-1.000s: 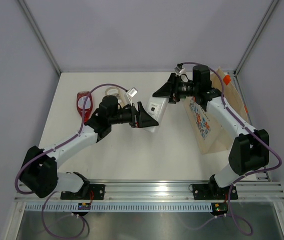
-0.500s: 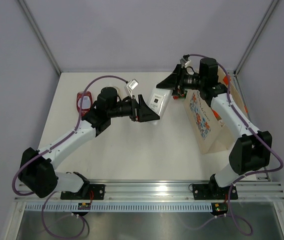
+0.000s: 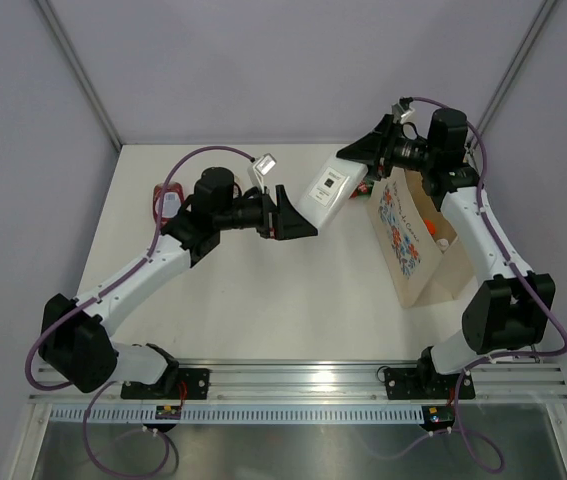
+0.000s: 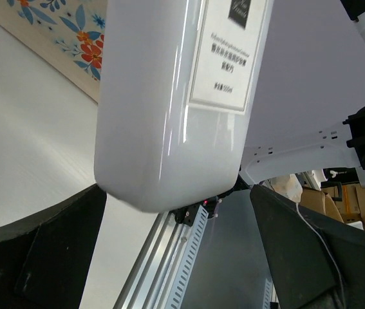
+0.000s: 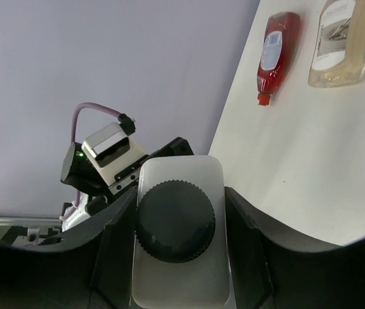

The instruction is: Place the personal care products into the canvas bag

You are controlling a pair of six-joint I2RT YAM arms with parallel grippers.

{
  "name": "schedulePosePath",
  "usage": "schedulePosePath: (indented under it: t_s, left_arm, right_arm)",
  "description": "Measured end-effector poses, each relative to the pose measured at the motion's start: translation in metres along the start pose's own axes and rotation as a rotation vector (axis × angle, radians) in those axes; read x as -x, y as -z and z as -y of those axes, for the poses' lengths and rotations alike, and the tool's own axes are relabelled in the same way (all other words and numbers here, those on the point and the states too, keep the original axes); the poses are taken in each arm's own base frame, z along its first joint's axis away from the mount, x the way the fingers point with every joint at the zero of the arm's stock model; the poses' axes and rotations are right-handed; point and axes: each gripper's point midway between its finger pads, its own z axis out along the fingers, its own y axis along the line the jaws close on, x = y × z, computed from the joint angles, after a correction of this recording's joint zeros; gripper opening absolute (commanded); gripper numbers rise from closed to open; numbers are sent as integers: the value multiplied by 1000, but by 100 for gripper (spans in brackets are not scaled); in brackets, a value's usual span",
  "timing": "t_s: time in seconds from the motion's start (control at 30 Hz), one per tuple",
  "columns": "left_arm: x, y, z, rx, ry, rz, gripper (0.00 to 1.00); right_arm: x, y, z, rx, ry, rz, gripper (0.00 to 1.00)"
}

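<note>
A white bottle [image 3: 333,188] with a black cap [image 5: 176,221] hangs in the air, my right gripper [image 3: 365,160] shut on its cap end. It is just left of the canvas bag [image 3: 415,245], which stands open at the right with its floral print facing left. My left gripper [image 3: 300,212] is open, its fingers apart below the bottle's base [image 4: 169,167] without touching it. A red bottle [image 5: 277,51] and a pale-yellow bottle [image 5: 338,45] lie on the table at the far left, the red bottle [image 3: 167,203] partly behind my left arm.
The bag's printed side [image 4: 60,26] shows close behind the white bottle in the left wrist view. The aluminium rail [image 3: 293,380] runs along the near table edge. Grey walls enclose the table on three sides.
My right gripper has carried the white bottle up and to the right, out from between the left fingers and toward the bag. The left gripper stays open near the table's middle.
</note>
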Motion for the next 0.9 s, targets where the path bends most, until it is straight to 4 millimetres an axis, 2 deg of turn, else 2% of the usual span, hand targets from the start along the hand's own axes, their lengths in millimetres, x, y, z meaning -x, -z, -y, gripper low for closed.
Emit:
schedulePosePath:
  t_s: [0.2, 0.5, 0.7, 0.9]
  left_arm:
    - [-1, 0, -6, 13, 14, -7, 99]
    - [8, 0, -5, 9, 9, -3, 99]
    - [12, 7, -14, 31, 6, 9, 99]
    - [3, 37, -31, 92, 13, 42, 99]
  right_arm:
    - [24, 25, -6, 5, 12, 82, 0]
    - [43, 61, -9, 15, 11, 167, 0]
    - [78, 115, 7, -14, -16, 301, 0]
    - [109, 184, 23, -72, -16, 456, 0]
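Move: The canvas bag, where the right gripper takes the white bottle it already holds, has its middle about 21 cm to the right, level fore and aft and some 22 cm below; its rim is roughly 10 cm below. The green bottle lies about 22 cm ahead, 9 cm right and 34 cm down. The open left gripper is about 12 cm back, 13 cm left and 7 cm lower; from it the bag is roughly 12 cm ahead, 33 cm right and 16 cm down. Keep the white bottle pinched near its cap in the right gripper and carry it right to the bag by about 21 cm, rising a little early on and speeding up late, while turning the wrist some 25 degrees clockwise. Leave the left fingers wide open and, near the end, draw that hand a few centimetres left, away from the bag. ##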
